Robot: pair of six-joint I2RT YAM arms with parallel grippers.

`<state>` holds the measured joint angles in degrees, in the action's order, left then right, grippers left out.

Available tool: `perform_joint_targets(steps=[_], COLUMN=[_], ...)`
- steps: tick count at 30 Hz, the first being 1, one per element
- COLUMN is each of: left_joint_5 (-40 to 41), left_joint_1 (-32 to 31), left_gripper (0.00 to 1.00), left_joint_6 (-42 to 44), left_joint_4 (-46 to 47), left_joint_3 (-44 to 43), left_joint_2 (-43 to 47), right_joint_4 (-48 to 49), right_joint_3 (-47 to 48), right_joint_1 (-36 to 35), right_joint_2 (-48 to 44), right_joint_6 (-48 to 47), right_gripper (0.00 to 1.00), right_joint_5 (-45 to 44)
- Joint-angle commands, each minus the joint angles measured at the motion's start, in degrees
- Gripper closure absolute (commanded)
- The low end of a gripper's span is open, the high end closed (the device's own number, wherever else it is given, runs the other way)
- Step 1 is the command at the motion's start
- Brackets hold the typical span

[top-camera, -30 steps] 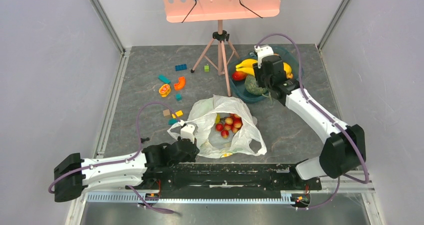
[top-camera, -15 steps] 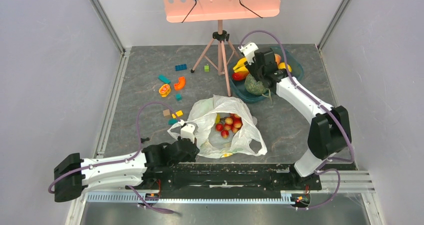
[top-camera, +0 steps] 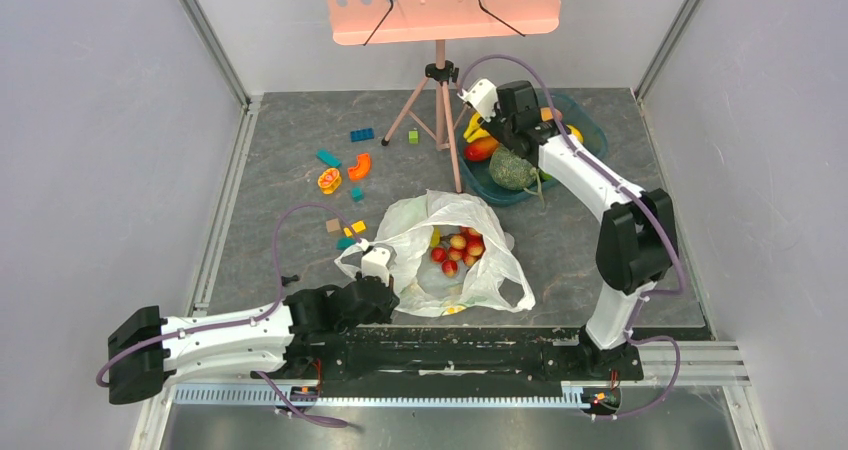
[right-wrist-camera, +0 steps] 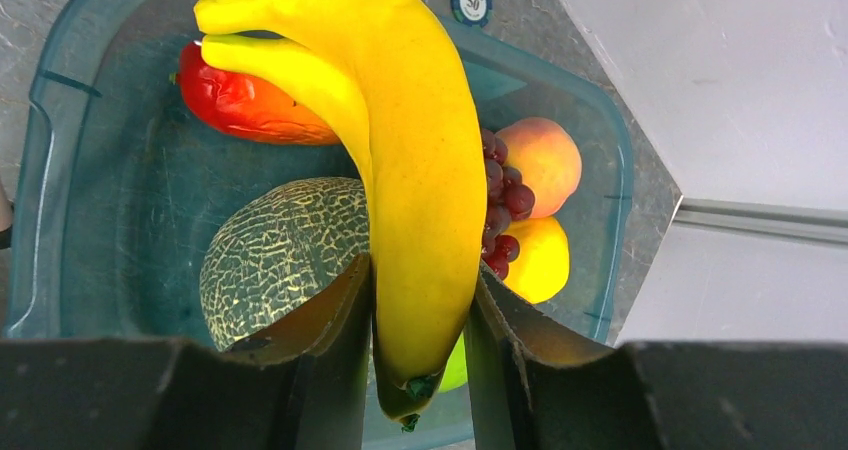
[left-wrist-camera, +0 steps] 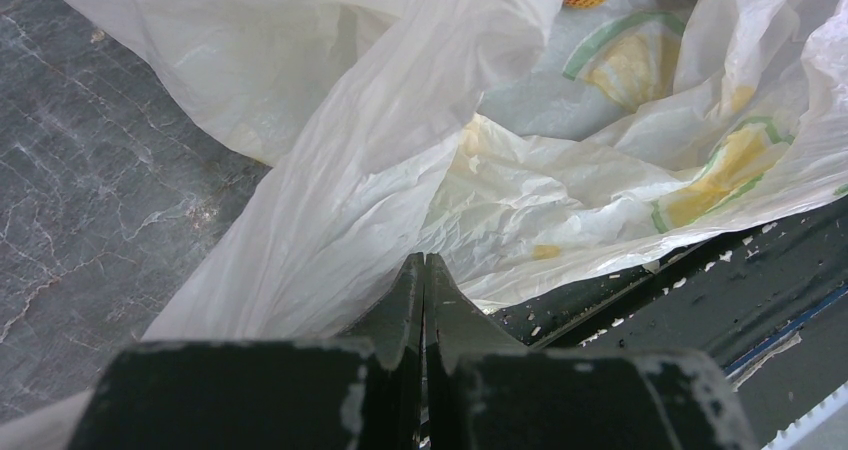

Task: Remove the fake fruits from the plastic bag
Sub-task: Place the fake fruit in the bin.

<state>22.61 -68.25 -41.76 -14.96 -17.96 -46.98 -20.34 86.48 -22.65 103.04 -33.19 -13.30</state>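
The plastic bag point(top-camera: 410, 225) lies open on the mat in front of the arm bases, and the cluster of red-pink balls point(top-camera: 457, 252) rests inside it. My left gripper point(top-camera: 390, 292) is at the bag's near left edge. In the left wrist view its jaws point(left-wrist-camera: 425, 260) are pressed together on a fold of the white plastic bag point(left-wrist-camera: 350, 170). My right gripper point(right-wrist-camera: 420, 270) is shut on the yellow banana bunch point(right-wrist-camera: 420, 150), which hangs over the teal bin point(right-wrist-camera: 90, 210). From above, the banana bunch point(top-camera: 478, 128) shows at the bin's left side, beside the right gripper point(top-camera: 500, 135).
The teal bin point(top-camera: 590, 130) holds a netted melon point(right-wrist-camera: 280, 250), a red fruit point(right-wrist-camera: 250, 105), a peach point(right-wrist-camera: 545, 155) and dark grapes point(right-wrist-camera: 505, 215). A music stand's tripod point(top-camera: 440, 100) stands just left of the bin. Toy blocks point(top-camera: 345, 165) lie at the back left.
My right arm has swung left and toward the back over the bin, carrying the banana bunch. The left arm and the bag have not moved.
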Motion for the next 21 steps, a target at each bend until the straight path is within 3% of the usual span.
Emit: perform_joint_targets(steps=[1,11,17,21], left_joint_5=[1.74,1.56,1.47,1.47], left_joint_1=[-0.24,-0.25,-0.22,-0.24], left_gripper=[0.98,0.98,0.98,0.98], left_joint_6=[-0.85,-0.78,-0.95,-1.05], left_joint_4=[-0.17,0.54,0.45,0.26], left_joint_3=[-2.08,-2.7,-2.52,-2.22], left_joint_2=[0.1,-1.7,-1.12,-0.75], right_joint_4=[-3.83,-4.71,-3.64,-3.24], right_joint_3=[4.31,5.35,5.63,5.36], right_joint_1=[0.15,0.15,0.11,0.16], right_joint_2=[3.37,7.31,8.13,7.99], right_joint_6=[-5.07,-6.81,-5.62,-4.99], right_gripper=[0.78,0.71,0.47,0.38], right_joint_5=[0.27,-3.44,-4.24,-5.81])
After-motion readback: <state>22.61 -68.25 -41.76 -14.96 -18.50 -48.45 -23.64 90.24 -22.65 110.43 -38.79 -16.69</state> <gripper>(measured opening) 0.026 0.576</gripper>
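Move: The bananas are already in my right fingers, their stem end reaching to my left over the bin. The bin's middle is about 2 cm ahead, 3 cm right and 14 cm below. The melon sits some 4 cm back, 1 cm left; the red mango 3 cm ahead, 9 cm left; the grapes 5 cm ahead, 2 cm right; the green apple 3 cm back, 7 cm right. From my left hand, the bin's middle is about 38 cm ahead and 29 cm right, nearly level. I lower the bananas about 4 cm into the bin with my right hand, stem end towards the red mango, easing barely a centimetre forward and right while the wrist rolls its left side down some 10 degrees. Once the descent has nearly stopped, I spread the fingers from about a third to over half open, and the pads come away from both sides of the bananas. ##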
